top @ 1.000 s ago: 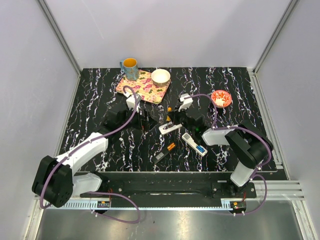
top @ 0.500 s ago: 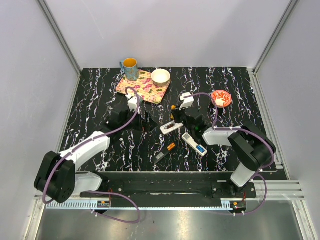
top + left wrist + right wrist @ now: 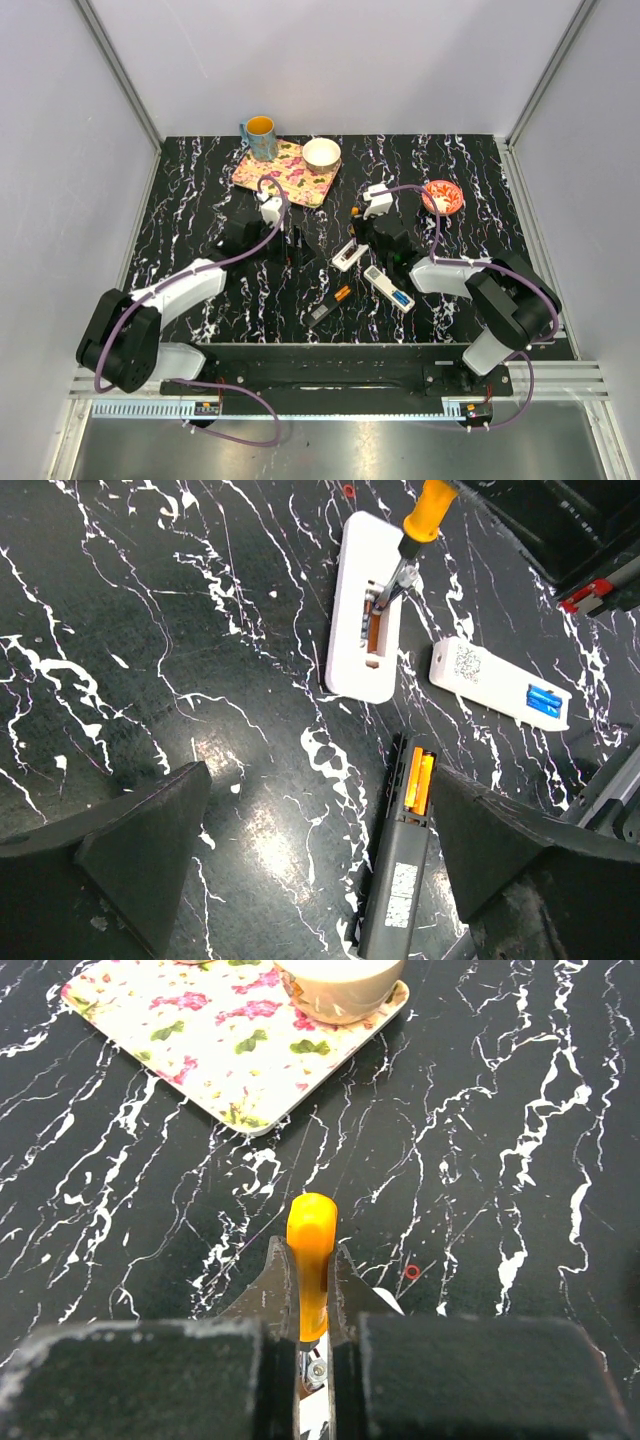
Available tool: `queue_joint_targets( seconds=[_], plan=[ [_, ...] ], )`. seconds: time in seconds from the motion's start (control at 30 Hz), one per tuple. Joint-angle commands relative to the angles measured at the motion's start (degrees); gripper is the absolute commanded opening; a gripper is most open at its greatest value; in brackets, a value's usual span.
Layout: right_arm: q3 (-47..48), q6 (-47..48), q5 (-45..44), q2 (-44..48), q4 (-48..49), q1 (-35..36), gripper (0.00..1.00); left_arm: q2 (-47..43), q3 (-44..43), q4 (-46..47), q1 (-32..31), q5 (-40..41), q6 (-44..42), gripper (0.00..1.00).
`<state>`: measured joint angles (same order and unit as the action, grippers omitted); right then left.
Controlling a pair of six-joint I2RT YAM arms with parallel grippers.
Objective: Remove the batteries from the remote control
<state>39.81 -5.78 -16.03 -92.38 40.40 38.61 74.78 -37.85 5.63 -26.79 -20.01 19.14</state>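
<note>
My right gripper (image 3: 308,1252) is shut on an orange-handled tool (image 3: 312,1230) whose metal tip (image 3: 395,580) sits in the open battery bay of a white remote control (image 3: 360,610). In the top view that gripper (image 3: 357,228) hovers just above this remote (image 3: 347,254). A black remote (image 3: 398,890) lies open with orange batteries (image 3: 418,780) inside. A second white remote (image 3: 490,678) holds blue batteries (image 3: 545,702). My left gripper (image 3: 320,780) stands open and holds nothing, its right finger (image 3: 510,850) beside the black remote.
A flowered tray (image 3: 285,172) with a white bowl (image 3: 321,153) lies at the back, an orange-filled mug (image 3: 259,135) beside it. A small red dish (image 3: 441,196) sits back right. Both arms crowd the middle of the marbled black table (image 3: 200,200).
The right gripper has carried the orange tool a little to the right and back, and the white remote under it has swung to a steeper angle. The left gripper stays open, shifted slightly.
</note>
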Motion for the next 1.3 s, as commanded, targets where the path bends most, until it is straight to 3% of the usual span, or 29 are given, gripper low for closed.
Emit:
queue_joint_targets(
  seconds=[0.0, 0.57, 0.97, 1.27],
  plan=[
    [0.6, 3.1, -4.2, 1.8, -0.4, -0.4, 0.0, 1.4, -1.4, 1.8, 0.3, -2.0, -0.9, 0.96],
    [-2.5, 0.9, -3.6, 8.3, -2.1, -3.7, 0.0, 4.7, -1.6, 3.1, 0.2, -3.0, -1.0, 0.95],
    [-2.5, -1.1, -2.3, 7.0, -2.1, -5.2, 0.0, 6.8, -2.2, 3.5, 0.1, -3.7, -1.1, 0.94],
    [-0.7, -4.1, 4.3, 3.1, 1.0, -8.8, 0.0, 10.3, -4.4, 5.1, -2.9, -4.4, -0.1, 0.93]
  ],
)
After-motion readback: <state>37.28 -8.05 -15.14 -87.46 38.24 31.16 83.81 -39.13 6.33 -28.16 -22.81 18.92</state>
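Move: The open white remote, with the screwdriver tip in its battery slot, lies about 10 cm below the right hand, its middle some 2 cm back and 1 cm left. From the left hand it is roughly 6 cm ahead and 12 cm right, 10 cm down. The blue-battery remote is about 12 cm back and 8 cm right of the right hand; the black remote is some 11 cm back and 6 cm right of the left hand. Rightwards by about 5 cm goes the right hand, keeping its grip on the yellow screwdriver: low at first, then up a couple of centimetres, then down again over the far end of the open white remote, turning slightly clockwise. The tip leaves the battery slot. Meanwhile the empty left hand sinks about 4 cm, tipping a little downward with fingers wide open, and edges right at the end. ##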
